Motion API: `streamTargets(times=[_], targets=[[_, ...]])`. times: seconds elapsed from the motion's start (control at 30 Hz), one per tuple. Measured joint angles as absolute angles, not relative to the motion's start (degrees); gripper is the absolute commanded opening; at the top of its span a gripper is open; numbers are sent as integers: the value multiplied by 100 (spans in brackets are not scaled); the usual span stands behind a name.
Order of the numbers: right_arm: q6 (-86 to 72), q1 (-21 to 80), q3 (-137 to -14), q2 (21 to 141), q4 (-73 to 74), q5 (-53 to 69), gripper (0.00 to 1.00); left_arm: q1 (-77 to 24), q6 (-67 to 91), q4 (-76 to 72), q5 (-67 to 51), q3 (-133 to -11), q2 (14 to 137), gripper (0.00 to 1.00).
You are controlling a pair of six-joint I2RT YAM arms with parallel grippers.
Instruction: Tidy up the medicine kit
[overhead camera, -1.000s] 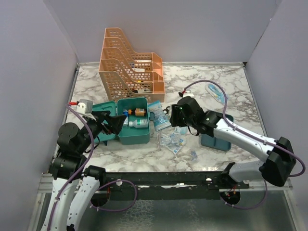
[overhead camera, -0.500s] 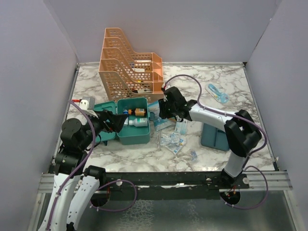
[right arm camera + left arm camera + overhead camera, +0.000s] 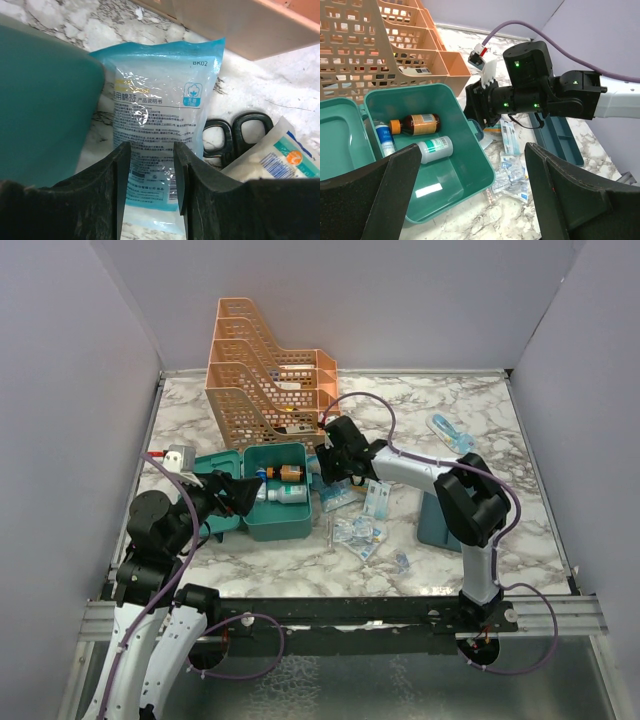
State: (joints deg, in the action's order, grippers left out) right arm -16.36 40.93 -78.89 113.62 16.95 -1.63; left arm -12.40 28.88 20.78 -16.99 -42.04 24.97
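Observation:
The medicine kit (image 3: 290, 512) is a teal box lying open, its lid (image 3: 212, 502) folded out to the left. In it lie a brown bottle (image 3: 417, 123), a white bottle (image 3: 434, 149) and a small blue-capped bottle (image 3: 384, 140). Its teal divided tray (image 3: 445, 522) sits apart to the right. My right gripper (image 3: 325, 468) is open just right of the box, its fingers (image 3: 112, 195) straddling a flat blue packet (image 3: 160, 115) on the marble. My left gripper (image 3: 475, 200) is wide open and holds nothing, hovering at the box's left side (image 3: 245, 495).
An orange perforated rack (image 3: 270, 370) stands right behind the box. Black scissors (image 3: 235, 135) and another packet (image 3: 280, 155) lie beside the blue one. Loose sachets (image 3: 360, 532) lie in front, a blue-white item (image 3: 452, 432) at the far right.
My right arm has swung left from above the loose sachets to the blue packet by the box, its jaws narrowing a little. The left arm has barely moved.

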Motion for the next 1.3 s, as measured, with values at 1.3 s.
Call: streamTargets(times=[1.3], targets=[[-1691, 4049, -6154, 9096, 447, -869, 1, -1240, 2941, 1933, -1406, -3892, 2390, 86]])
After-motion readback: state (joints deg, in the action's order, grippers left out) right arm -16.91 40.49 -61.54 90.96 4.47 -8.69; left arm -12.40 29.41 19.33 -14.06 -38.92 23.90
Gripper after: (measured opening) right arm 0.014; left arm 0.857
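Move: The blue-and-white swab packet lies flat practically under my right fingers, about 2 cm down, with its middle straight below. The black scissors sit some 6 cm to the right and 2 cm farther out, and the small cream packet about 10 cm right, level with my hand. The green bin stands on the other side, its middle roughly 11 cm left and 3 cm back. From my left hand the swab packet is some 16 cm ahead, 16 cm right and 27 cm down. I settle my half-open right hand about 1 cm lower onto the swab packet, easing slightly right, and shut the fingers fully so they pinch up its film near the middle. Keeping that pinch, I draw a little right and back, away from the bin, then lift about 10 cm, fingertips tilting some 15 degrees outward and up. ##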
